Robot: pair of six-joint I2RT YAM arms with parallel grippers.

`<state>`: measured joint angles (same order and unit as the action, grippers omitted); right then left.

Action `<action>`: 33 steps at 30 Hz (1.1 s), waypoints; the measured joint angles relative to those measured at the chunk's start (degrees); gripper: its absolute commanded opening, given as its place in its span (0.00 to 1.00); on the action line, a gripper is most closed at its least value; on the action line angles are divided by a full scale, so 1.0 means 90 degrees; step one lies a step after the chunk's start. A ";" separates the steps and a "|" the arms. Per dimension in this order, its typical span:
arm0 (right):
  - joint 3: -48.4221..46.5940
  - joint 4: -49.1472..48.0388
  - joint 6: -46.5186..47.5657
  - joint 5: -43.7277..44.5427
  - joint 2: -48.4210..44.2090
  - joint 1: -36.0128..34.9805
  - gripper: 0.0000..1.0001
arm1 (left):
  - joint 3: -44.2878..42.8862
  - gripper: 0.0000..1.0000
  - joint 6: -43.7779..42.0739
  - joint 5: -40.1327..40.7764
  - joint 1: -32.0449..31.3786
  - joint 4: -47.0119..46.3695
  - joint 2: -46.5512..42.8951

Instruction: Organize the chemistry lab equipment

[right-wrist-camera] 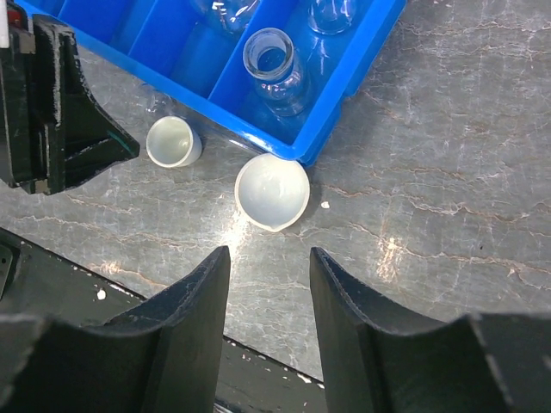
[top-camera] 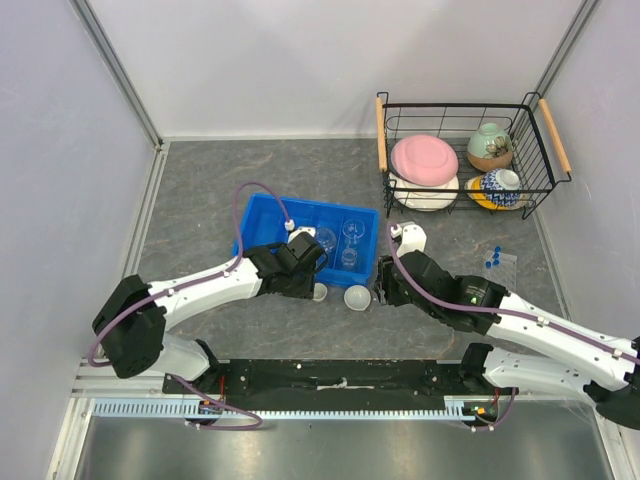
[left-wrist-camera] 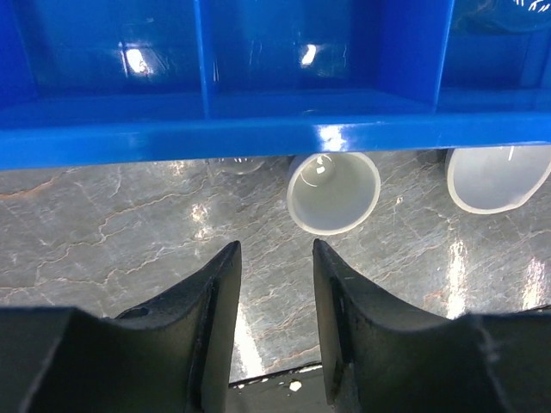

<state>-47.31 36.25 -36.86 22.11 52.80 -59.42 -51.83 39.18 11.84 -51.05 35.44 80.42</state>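
Note:
A small white cup (left-wrist-camera: 333, 191) (right-wrist-camera: 174, 141) (top-camera: 319, 292) and a wider white dish with a spout (right-wrist-camera: 272, 191) (left-wrist-camera: 498, 176) (top-camera: 357, 298) sit on the table against the front wall of the blue bin (top-camera: 262, 222) (left-wrist-camera: 224, 129) (right-wrist-camera: 340, 95). Clear glass beakers (top-camera: 349, 244) (right-wrist-camera: 274, 60) stand in the bin's compartments. My left gripper (top-camera: 306, 278) (left-wrist-camera: 275, 258) is open and empty, just short of the cup. The right gripper (top-camera: 381, 290) (right-wrist-camera: 269, 258) is open too, with nothing between its fingers, pointing at the dish. Blue-capped tubes (top-camera: 493, 258) lie by a clear rack (top-camera: 503, 272) at the right.
A black wire basket (top-camera: 383, 135) at the back right holds a pink plate (top-camera: 424, 158) and patterned bowls (top-camera: 490, 146). The arms' black base plate (top-camera: 340, 378) runs along the near edge. The left gripper's black body (right-wrist-camera: 60, 112) is close to the cup's left.

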 measured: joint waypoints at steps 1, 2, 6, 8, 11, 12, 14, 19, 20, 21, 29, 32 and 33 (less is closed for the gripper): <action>0.0000 0.0007 0.0000 0.0000 -0.0012 -0.0002 0.49 | 0.0000 0.46 0.0007 -0.0007 0.0000 -0.0027 0.0039; 0.0000 0.0022 0.0000 0.0000 -0.0029 -0.0002 0.50 | 0.0000 0.46 0.0024 -0.0027 0.0000 -0.0061 0.0078; 0.0000 0.0078 0.0000 0.0000 -0.0070 -0.0002 0.49 | -0.0019 0.46 0.0053 -0.0061 -0.0002 -0.0199 0.0240; 0.0000 0.0083 0.0000 0.0000 -0.0092 -0.0002 0.49 | -0.0041 0.46 0.0056 -0.0097 -0.0005 -0.0245 0.0335; 0.0002 0.0085 0.0000 0.0000 -0.0134 -0.0002 0.49 | -0.0102 0.46 0.0058 -0.0180 -0.0010 -0.0330 0.0505; 0.0002 0.0087 0.0000 0.0002 -0.0141 -0.0002 0.50 | -0.0109 0.46 0.0058 -0.0192 -0.0010 -0.0350 0.0554; 0.0002 0.0087 0.0000 0.0002 -0.0160 -0.0007 0.49 | -0.0112 0.46 0.0061 -0.0199 -0.0010 -0.0391 0.0631; 0.0002 0.0100 0.0000 0.0002 -0.0214 -0.0007 0.49 | -0.0114 0.46 0.0083 -0.0214 -0.0010 -0.0537 0.0874; 0.0005 0.0104 0.0000 0.0002 -0.0228 -0.0007 0.49 | -0.0114 0.46 0.0092 -0.0214 -0.0010 -0.0566 0.0906; 0.0005 0.0109 0.0000 0.0002 -0.0243 -0.0007 0.49 | -0.0114 0.46 0.0100 -0.0214 -0.0010 -0.0597 0.0945; 0.0090 0.0129 -0.0007 0.0005 -0.0328 -0.0012 0.48 | -0.0114 0.24 0.0138 -0.0214 -0.0010 -0.0690 0.1146; 0.0124 0.0151 -0.0034 0.0005 -0.0340 -0.0012 0.47 | -0.0114 0.19 0.0148 -0.0206 -0.0010 -0.0714 0.1149; 0.0126 0.0153 -0.0046 0.0005 -0.0342 -0.0012 0.47 | -0.0114 0.17 0.0148 -0.0206 -0.0010 -0.0719 0.1149</action>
<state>-46.17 37.63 -37.28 22.15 49.71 -59.53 -52.86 40.51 9.98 -51.13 28.97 90.76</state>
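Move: The small white cup is about 4 cm to my left hand's right, 1 cm ahead and some 5 cm below. The white dish sits 8 cm farther right of the cup and 1 cm nearer me. The blue tray's middle is 13 cm ahead of my left hand and 1 cm right of it, the glass bottle inside it 8 cm ahead and 10 cm right. From my right hand the cup is about 14 cm left, 2 cm ahead and 15 cm below. I lower my left hand about 4 cm, easing some 2 cm to the right, down beside the blue tray's near wall to the left side of the small white cup's rim. Wrist nearly steady, I keep the half-open fingers as they are until the descent is almost done, then close them by about half across that rim, one finger inside the cup and one outside. ##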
